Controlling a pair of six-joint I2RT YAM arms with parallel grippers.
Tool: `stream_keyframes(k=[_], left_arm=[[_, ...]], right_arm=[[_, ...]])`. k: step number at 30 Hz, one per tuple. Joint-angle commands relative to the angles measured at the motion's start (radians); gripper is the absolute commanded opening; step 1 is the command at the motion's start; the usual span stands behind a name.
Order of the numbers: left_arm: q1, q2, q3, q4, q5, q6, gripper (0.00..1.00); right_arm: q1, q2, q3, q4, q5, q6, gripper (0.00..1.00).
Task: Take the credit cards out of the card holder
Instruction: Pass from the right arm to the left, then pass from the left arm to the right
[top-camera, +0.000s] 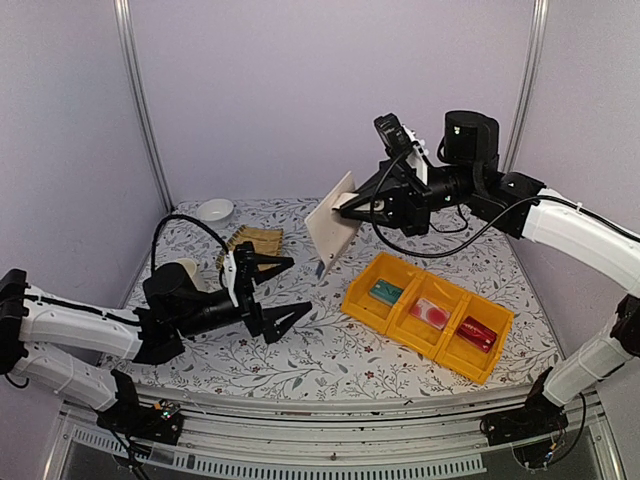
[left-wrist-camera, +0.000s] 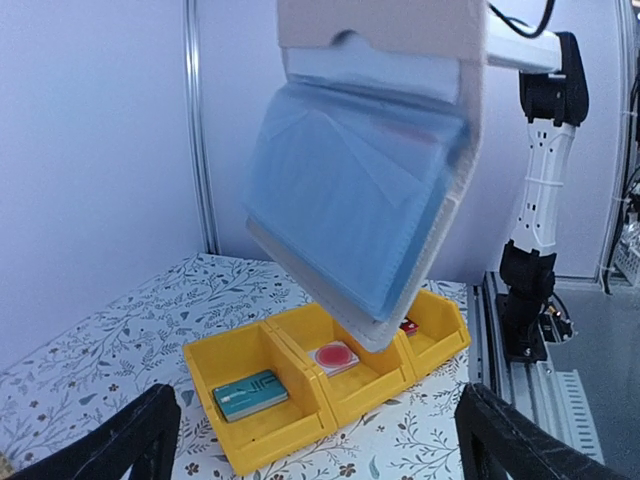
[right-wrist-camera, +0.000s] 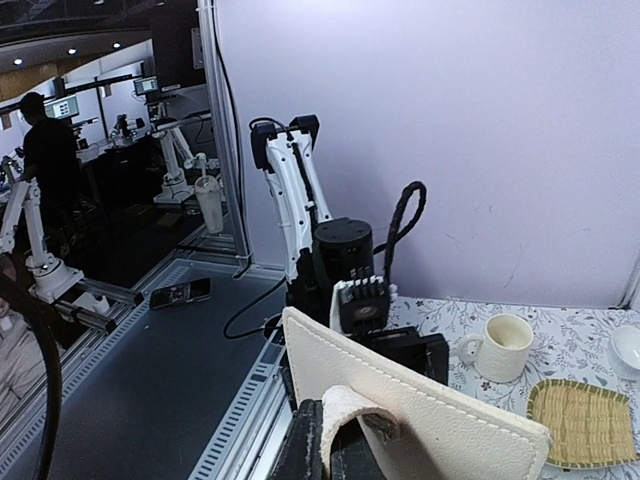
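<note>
My right gripper (top-camera: 352, 208) is shut on the snap tab of the beige card holder (top-camera: 331, 228) and holds it in the air, hanging open above the table. Its grey-blue pocketed lining (left-wrist-camera: 365, 200) faces the left wrist camera. The teal credit card (top-camera: 386, 291) (left-wrist-camera: 250, 394) lies in the left yellow bin. The whitish card with a red circle (top-camera: 431, 313) (left-wrist-camera: 334, 356) lies in the middle bin. My left gripper (top-camera: 297, 288) (left-wrist-camera: 318, 425) is open and empty, well above the table, left of the bins and below the card holder (right-wrist-camera: 440, 415).
Three joined yellow bins (top-camera: 362, 315) stand at the right; the rightmost holds a red item (top-camera: 477, 333). A white bowl (top-camera: 214, 209) and a bamboo mat (top-camera: 256, 240) lie at the back left. A cream mug (right-wrist-camera: 503, 346) stands beside my left arm.
</note>
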Motion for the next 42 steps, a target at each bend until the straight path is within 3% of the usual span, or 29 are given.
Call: stream_keyframes(k=[1, 5, 8, 10, 12, 13, 16, 18, 20, 22, 26, 27, 30, 32, 34, 38, 42], left_arm=[[-0.124, 0.06, 0.079, 0.095, -0.16, 0.23, 0.99], [-0.183, 0.12, 0.126, 0.224, -0.374, 0.392, 0.99], [-0.202, 0.206, 0.187, 0.289, -0.558, 0.494, 0.98], [-0.21, 0.252, 0.21, 0.319, -0.587, 0.533, 0.99], [-0.213, 0.272, 0.207, 0.358, -0.525, 0.53, 0.97], [-0.21, 0.272, 0.202, 0.365, -0.49, 0.513, 0.92], [-0.208, 0.271, 0.205, 0.35, -0.418, 0.477, 0.63], [-0.209, 0.27, 0.216, 0.318, -0.413, 0.475, 0.32], [-0.208, 0.269, 0.22, 0.309, -0.433, 0.482, 0.13], [-0.208, 0.261, 0.223, 0.303, -0.448, 0.498, 0.0], [-0.211, 0.23, 0.208, 0.3, -0.532, 0.59, 0.0], [-0.212, 0.223, 0.204, 0.305, -0.598, 0.651, 0.0], [-0.2, 0.228, 0.17, 0.445, -0.822, 1.008, 0.0], [-0.185, 0.244, 0.132, 0.624, -0.871, 1.302, 0.0], [-0.176, 0.241, 0.111, 0.62, -0.868, 1.532, 0.0], [-0.183, 0.171, 0.137, 0.295, -0.834, 1.687, 0.0], [-0.211, 0.204, 0.191, 0.144, -0.861, 1.844, 0.0]], right_arm=[[0.004, -0.039, 0.03, 0.131, 0.137, 0.099, 0.02], [0.006, -0.041, 0.009, 0.175, 0.269, 0.205, 0.02], [0.009, -0.046, -0.018, 0.213, 0.264, 0.219, 0.02], [0.012, -0.044, -0.024, 0.225, 0.257, 0.237, 0.01], [0.013, -0.044, -0.029, 0.226, 0.251, 0.242, 0.01], [0.012, -0.044, -0.03, 0.226, 0.249, 0.242, 0.01], [0.012, -0.043, -0.032, 0.225, 0.224, 0.247, 0.01], [0.012, -0.041, -0.031, 0.225, 0.208, 0.249, 0.02], [0.012, -0.038, -0.029, 0.219, 0.192, 0.254, 0.01], [0.012, -0.046, -0.032, 0.214, 0.185, 0.255, 0.01], [0.01, -0.064, -0.033, 0.152, 0.235, 0.251, 0.01], [0.007, -0.066, -0.028, 0.118, 0.275, 0.248, 0.04], [-0.031, -0.085, -0.035, 0.016, 0.382, 0.266, 0.49], [-0.068, -0.118, -0.068, -0.002, 0.412, 0.286, 0.74], [-0.11, -0.155, -0.09, -0.021, 0.429, 0.316, 0.99], [-0.166, -0.182, -0.026, -0.147, 0.55, 0.349, 0.99], [-0.167, -0.112, 0.131, -0.31, 0.657, 0.323, 0.99]])
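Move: The card holder hangs in my closed right fingers, its middle about 4 cm to their left and 4 cm below. From my open left hand that middle is roughly 7 cm to the right, 2 cm ahead and 9 cm up. My left fingers are some 11 cm left of my right hand, 2 cm back and 13 cm lower. The yellow tray lies about 31 cm right of my left hand, 10 cm ahead and 25 cm below it. My left hand rises about 5 cm and goes 4 cm right, its wrist tipping and turning, and shuts on the lower edge of the card holder, which my right hand has shifted a little forward and up and holds steady. Then my right fingers open and draw off forward and right, some 8 cm each way, swinging clockwise, while my left carries the holder left and forward, turning it strongly. ##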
